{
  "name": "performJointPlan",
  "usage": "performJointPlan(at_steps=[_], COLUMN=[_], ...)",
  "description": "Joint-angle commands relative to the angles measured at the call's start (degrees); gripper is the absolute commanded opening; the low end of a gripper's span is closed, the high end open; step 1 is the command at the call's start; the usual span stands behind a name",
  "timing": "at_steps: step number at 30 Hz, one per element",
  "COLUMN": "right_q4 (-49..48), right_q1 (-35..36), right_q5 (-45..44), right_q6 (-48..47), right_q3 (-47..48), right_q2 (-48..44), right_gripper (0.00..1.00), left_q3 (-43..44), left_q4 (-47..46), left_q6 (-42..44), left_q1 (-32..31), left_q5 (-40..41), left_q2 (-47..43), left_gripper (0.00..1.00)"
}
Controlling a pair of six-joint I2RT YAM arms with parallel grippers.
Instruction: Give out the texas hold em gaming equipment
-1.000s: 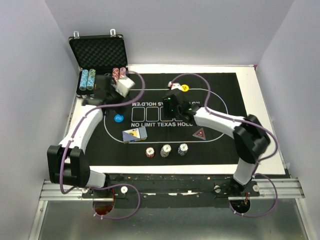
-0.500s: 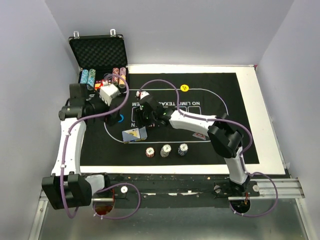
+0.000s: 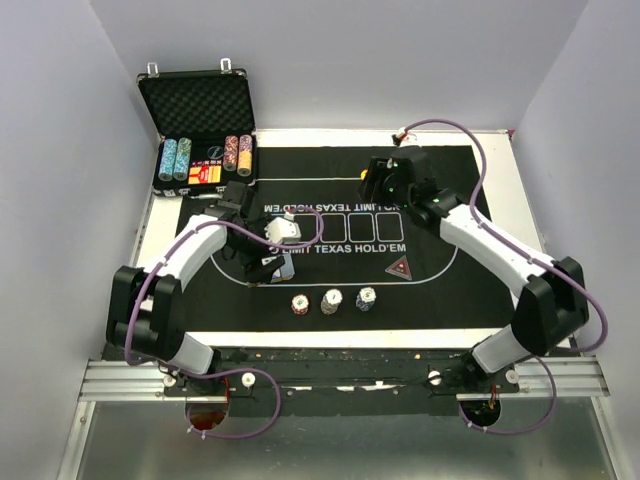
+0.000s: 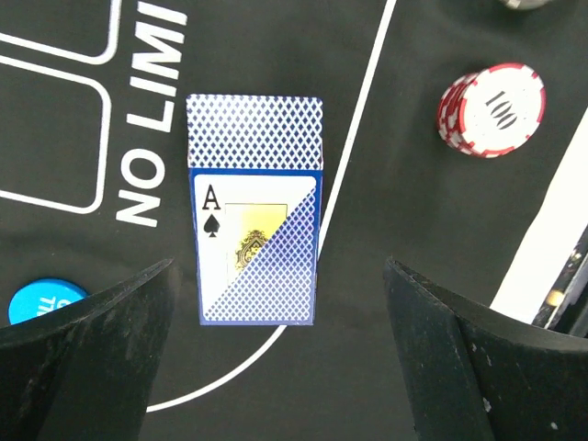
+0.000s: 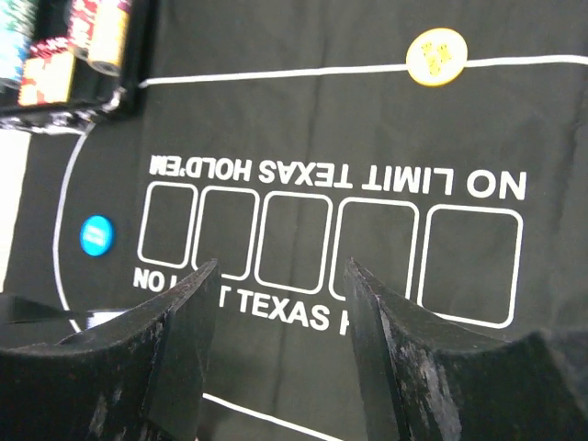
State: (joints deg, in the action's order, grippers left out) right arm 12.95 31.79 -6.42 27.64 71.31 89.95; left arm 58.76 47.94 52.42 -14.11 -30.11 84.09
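Note:
A blue-backed card pack (image 4: 255, 211) with an ace of spades on its face lies on the mat; from above it shows partly at the card pack (image 3: 282, 268). My left gripper (image 4: 278, 276) hangs open just above it, fingers on either side, nothing held; from above it is the left gripper (image 3: 264, 263). My right gripper (image 3: 375, 187) hovers open and empty over the mat's far side, seen as the right gripper (image 5: 281, 276). The yellow button (image 5: 437, 56) and blue button (image 5: 96, 235) lie flat on the mat. The dark red triangular marker (image 3: 400, 268) sits right of centre.
Three chip stacks (image 3: 331, 301) stand in a row near the mat's front edge; one red-white stack (image 4: 491, 108) is beside the cards. The open foam-lined case (image 3: 197, 105) at the back left holds more chips (image 3: 175, 157). The black mat (image 3: 440, 290) covers most of the table.
My left arm swung from the case down to the card pack. My right arm moved from left of centre back to the mat's far side, its jaws widening.

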Motion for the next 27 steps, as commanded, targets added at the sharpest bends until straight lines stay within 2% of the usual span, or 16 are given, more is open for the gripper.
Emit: performJointPlan(at_steps=[1, 11, 17, 27], right_q4=[0.5, -1.08, -2.23, -2.4], right_q1=[-0.67, -3.93, -5.95, -8.59], right_q5=[1.84, 7.89, 10.46, 12.74], right_q6=[1.45, 2.24, 1.81, 1.28], right_q3=[-2.05, -3.02, -3.02, -3.02], right_q2=[-3.37, -3.73, -2.94, -2.41], right_gripper=[0.65, 0.65, 0.65, 0.64], left_q3=[2.05, 4.69, 2.94, 4.79], left_q4=[0.92, 0.31, -2.06, -2.68], left_q6=[4.71, 0.93, -1.0, -5.23], left_q1=[-2.32, -5.93, -8.13, -11.47], left_q5=[6.28, 11.47, 14.98, 21.4], left_q2=[3.52, 10.38, 11.0, 14.61], left_gripper=[0.99, 0.99, 0.99, 0.99])
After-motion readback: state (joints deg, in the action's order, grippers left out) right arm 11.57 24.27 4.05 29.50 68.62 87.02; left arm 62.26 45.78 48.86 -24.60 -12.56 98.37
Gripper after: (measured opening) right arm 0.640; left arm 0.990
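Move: The card box lies almost under the open left hand, some 7 cm below it, about 1 cm ahead and 2 cm to its right. Around it, counted from that hand, the blue button is roughly 10 cm ahead and 5 cm left, and the red chip stack about 10 cm back and 9 cm right. From the right hand the card box is about 27 cm left, 13 cm back and 18 cm down. Onto the card box comes the left hand, sinking about 6 cm and edging barely 1 cm forward, while its wrist tilts some 20 degrees so the fingers, which slanted to the right, point nearly straight down. They stay wide open, one towards the box's far long side and one towards its near side. The right hand bobs up, settles back partway and drifts some 3 cm right, empty. ##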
